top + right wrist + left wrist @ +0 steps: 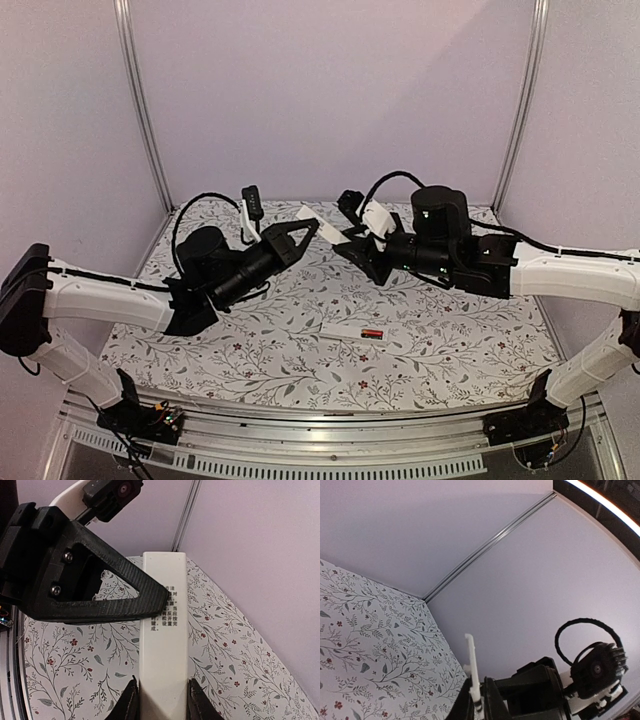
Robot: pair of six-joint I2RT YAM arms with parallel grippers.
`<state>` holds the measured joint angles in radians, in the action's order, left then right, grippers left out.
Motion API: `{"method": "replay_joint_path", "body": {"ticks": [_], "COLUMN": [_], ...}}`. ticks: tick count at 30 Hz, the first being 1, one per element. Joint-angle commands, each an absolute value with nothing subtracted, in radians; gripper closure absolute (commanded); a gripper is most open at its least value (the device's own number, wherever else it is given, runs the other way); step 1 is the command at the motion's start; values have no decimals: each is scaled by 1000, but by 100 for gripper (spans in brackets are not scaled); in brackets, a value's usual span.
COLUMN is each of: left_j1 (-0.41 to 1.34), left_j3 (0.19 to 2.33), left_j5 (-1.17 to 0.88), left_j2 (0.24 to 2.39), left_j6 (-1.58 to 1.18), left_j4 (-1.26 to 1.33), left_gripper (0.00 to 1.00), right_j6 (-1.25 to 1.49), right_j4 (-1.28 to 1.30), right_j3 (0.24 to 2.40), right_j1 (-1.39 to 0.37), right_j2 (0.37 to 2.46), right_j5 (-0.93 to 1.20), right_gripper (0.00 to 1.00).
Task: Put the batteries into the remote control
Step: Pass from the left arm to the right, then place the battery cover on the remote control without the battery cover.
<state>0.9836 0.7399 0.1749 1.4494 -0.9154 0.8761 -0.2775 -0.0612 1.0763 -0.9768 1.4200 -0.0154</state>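
The remote control's battery cover is held above the table between both arms, a slim white bar with printed text on its face point(163, 645). My right gripper point(162, 682) is shut on its near end, one jaw on each long side. My left gripper point(311, 229) is shut across its flat faces further along; its black finger point(100, 605) lies over the printed text. In the left wrist view the battery cover point(471, 660) shows edge-on, rising from the left gripper point(478, 682). One red battery point(372, 333) sits in the remote control on the cloth.
The white remote control point(343, 330) lies on the floral cloth point(440, 340), with the battery in its right end. Lilac walls with aluminium posts point(140, 100) enclose the back and sides. Both arms' black cables arch above the wrists.
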Motion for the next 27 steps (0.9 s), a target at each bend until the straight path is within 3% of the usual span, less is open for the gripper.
{"method": "replay_joint_path", "body": {"ticks": [1,8,14,20,27], "left_j1": [962,952,929,898,858], "left_j3": [718,707,646,585,521], "left_j5": [171,150,242,384,282], "left_j2": [1437,1441,1309,1222,1328], "left_j6": [-901,-895,-712,-668,-795], "left_j4": [874,868,749,516,511], "left_gripper": [84,41,21,17,21], "right_j6": [-273,-280,-312,-403,-496], "right_j4": [-9,35,255,366,459], "right_j3": [1101,1093,1095,1045,1088], "right_j1": [-976,-966,-853,-822,-823], "right_j2": [1418,1407,1394,1413,1562], "right_j5": [-62,-68,138,242,293], "right_gripper": [100,100,100,100,100]}}
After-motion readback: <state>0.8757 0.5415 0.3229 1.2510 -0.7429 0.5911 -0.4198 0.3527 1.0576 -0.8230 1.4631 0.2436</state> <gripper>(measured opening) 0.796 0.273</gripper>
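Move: The battery cover is pinched near one end by the right fingers and farther along by the left; its middle lies about 3 cm right and 2 cm ahead of the left hand. The remote lies on the table roughly 26 cm below the right hand, nearly straight under it and about 1 cm right, with the red battery some 6 cm right and 1 cm back. From the left hand the remote is about 9 cm right, 1 cm back and 28 cm down. The left fingers let go of the cover, opening wide almost in place before that hand pulls away about 9 cm to the left, then sinks some 8 cm at the end. The right fingers keep their grip and carry the cover down about 11 cm towards the remote, also going some 5 cm right, while the wrist tips down and rolls roughly 25 degrees. ##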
